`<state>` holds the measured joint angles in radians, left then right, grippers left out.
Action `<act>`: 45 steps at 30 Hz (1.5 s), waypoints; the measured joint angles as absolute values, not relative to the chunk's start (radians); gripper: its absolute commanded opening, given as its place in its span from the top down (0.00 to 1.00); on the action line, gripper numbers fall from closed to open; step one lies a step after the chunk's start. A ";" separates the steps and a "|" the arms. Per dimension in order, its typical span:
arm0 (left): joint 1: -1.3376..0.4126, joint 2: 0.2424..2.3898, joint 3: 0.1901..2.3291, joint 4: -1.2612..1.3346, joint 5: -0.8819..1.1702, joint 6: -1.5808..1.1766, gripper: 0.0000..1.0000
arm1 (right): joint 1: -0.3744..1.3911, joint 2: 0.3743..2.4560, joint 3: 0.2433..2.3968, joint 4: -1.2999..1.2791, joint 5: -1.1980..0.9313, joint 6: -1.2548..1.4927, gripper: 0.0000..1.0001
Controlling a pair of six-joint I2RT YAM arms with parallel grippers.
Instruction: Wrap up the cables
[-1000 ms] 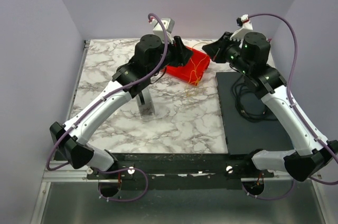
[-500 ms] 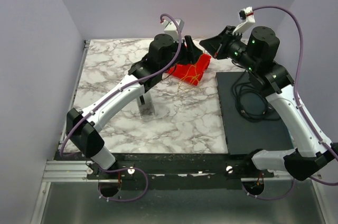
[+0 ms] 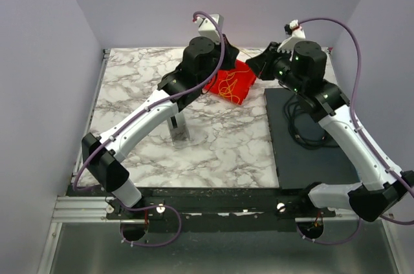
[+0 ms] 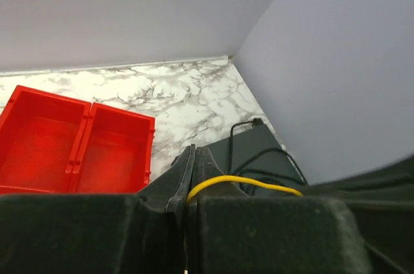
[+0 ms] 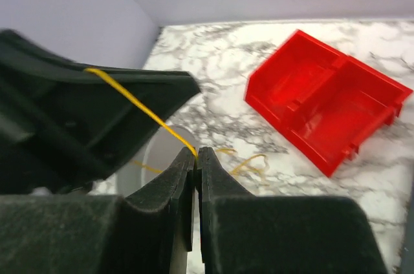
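The cable is a thin yellow wire [image 5: 139, 104] stretched taut between my two grippers. My left gripper [image 4: 192, 158] is shut on it, and the wire arcs out of the jaws to the right [image 4: 259, 182]. My right gripper [image 5: 196, 153] is starting to open on the wire's other part. More yellow wire hangs loose in the air below the grippers. In the top view the left gripper [image 3: 230, 54] and right gripper [image 3: 251, 65] are close together above the tray's back edge.
A red two-compartment tray [image 3: 240, 77] sits at the back centre of the marble table [image 3: 213, 145]. A grey post [image 3: 178, 125] stands mid-left. A black mat [image 3: 310, 132] on the right carries a thicker black cord [image 3: 299, 122]. Walls close in the back and sides.
The left arm has reached further back and right over the tray. The right gripper rose, then came down and left toward the left gripper.
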<state>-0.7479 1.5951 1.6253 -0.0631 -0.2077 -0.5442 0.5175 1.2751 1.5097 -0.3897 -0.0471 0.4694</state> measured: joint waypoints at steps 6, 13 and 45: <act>-0.790 1.604 1.810 -0.202 -0.176 -0.424 1.00 | 0.517 1.269 1.328 -0.319 0.060 0.473 0.50; -0.803 1.597 1.883 -0.289 -0.147 -0.408 1.00 | 0.517 1.271 1.220 -0.194 0.094 0.530 0.38; -0.833 1.674 1.996 -0.572 -0.275 -0.506 1.00 | 0.668 1.215 1.023 0.303 0.266 0.512 0.16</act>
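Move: The left hand pinches the yellow cable; its fingertips lie about 4 cm ahead of the right hand's and 3 cm to their left, level in height. The strand the right hand works on hangs some 4 cm below that pinch. Under the left hand, the red bin lies about 22 cm straight ahead and 37 below. The upright spool stands level with the left hand, some 20 cm to its left and 33 below. Downward first, some 9 cm, goes the right hand as its fingers open wide and let go of the yellow cable; it then swings back and up, and comes forward, left and down towards the strand under the left hand, fingertips tilting up. The left hand keeps its pinch, rises about 7 cm while drawing back, then sinks most of that again, rolling its left side up slightly. ##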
